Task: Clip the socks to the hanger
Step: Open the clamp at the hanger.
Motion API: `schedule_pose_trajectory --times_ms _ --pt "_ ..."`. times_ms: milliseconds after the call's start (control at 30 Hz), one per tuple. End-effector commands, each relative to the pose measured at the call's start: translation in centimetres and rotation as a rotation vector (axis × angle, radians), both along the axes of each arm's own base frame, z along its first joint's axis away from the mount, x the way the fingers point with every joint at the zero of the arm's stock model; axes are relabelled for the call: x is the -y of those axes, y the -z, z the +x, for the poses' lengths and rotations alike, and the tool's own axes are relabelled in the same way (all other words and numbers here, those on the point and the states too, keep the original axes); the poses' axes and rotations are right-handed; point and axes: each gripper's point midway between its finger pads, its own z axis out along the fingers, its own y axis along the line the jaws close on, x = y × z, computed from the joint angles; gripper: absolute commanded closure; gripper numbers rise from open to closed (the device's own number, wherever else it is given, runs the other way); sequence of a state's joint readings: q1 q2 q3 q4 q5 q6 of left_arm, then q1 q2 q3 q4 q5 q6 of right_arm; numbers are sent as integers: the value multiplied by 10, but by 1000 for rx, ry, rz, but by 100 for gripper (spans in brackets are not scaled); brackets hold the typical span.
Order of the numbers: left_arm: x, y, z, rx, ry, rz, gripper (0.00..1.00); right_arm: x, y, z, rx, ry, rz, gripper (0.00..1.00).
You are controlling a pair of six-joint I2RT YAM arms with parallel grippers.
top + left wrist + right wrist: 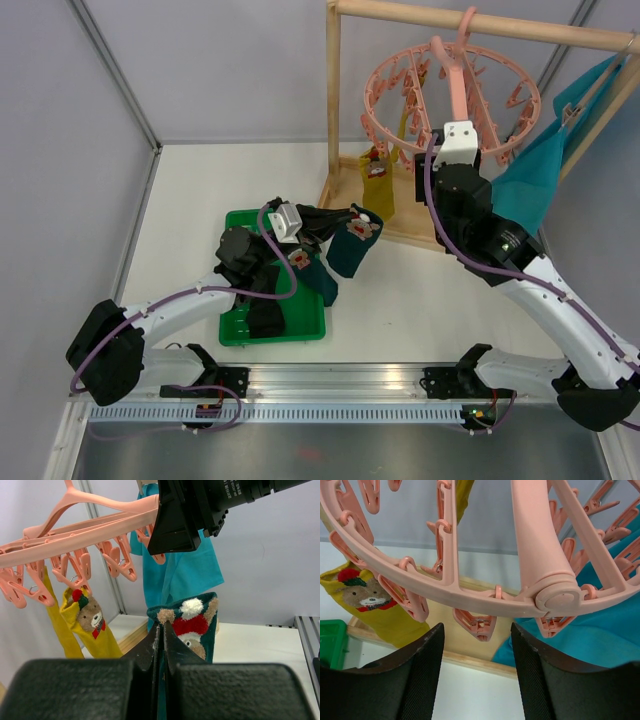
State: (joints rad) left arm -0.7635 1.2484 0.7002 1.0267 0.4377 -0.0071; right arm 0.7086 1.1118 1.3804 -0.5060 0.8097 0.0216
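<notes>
The pink hanger [452, 92] hangs from the wooden rack, and a mustard yellow sock with a bear [378, 183] is clipped to its near left side. My left gripper [345, 220] is shut on the cuff of a dark teal sock with a red-and-white bear [194, 622], held up below the hanger ring [75, 535]. In the left wrist view its jaws [162, 630] pinch the fabric. A second teal sock [318, 275] droops beside it. My right gripper [477, 640] stands open under the ring [460, 597], with one clip peg [476, 624] hanging just above its fingertips.
A green tray [300, 330] lies below the left arm with a black sock [265, 318] in it. The wooden rack [333, 100] stands behind on its base. A large teal cloth [540, 170] hangs at the right, close to the right arm.
</notes>
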Motion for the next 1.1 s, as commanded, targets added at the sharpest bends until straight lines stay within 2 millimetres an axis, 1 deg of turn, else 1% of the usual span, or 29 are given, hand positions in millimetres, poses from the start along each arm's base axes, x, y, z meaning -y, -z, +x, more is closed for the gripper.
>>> schedule_pose_trajectory --times_ms 0,200,467,667,833,867,933,1000,1067 --pt "-5 -27 -5 50 -4 -58 98 3 -10 4 43 10 -1 39" --pt "-7 -25 -6 50 -13 -54 98 3 -12 7 65 17 9 41" --pt "-7 -25 -5 42 -14 -48 98 -2 -8 15 57 19 -1 44" --pt "-5 -24 -4 39 -14 -44 98 -1 -13 16 72 22 9 49" --pt "-2 -26 -2 42 -3 -48 98 2 -19 14 91 33 31 58" --pt "1 -24 -3 37 9 -47 98 2 -20 13 93 30 36 62" --pt "2 -25 -1 34 11 -50 98 1 -22 12 99 25 50 66" --pt "6 -22 1 26 18 -49 98 1 -22 11 101 21 57 70" --pt "7 -24 4 24 15 -57 98 1 -24 10 105 16 67 75"
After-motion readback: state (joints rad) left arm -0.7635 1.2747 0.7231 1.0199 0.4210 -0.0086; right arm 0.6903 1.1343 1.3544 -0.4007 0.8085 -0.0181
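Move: The next empty pink clip on the hanger's near rim sits between the right hand's open fingertips, about 2 cm ahead and level with them. The neighbouring clips hang some 5 cm to its left and right, and the yellow sock is around 11 cm left of the hand, 5 cm farther out and 6 cm below. From the left hand, holding the green sock, the clip is roughly 9 cm ahead, 16 cm right and 5 cm up. Easing forward by about 1.5 cm, the right hand brings its already half-open fingertips around the near clip, then holds there while they close on its sides until they stop against it, pinching it with rising grip effort. The wrist hardly turns. The left hand stays put, its shut fingers keeping hold of the green sock. ##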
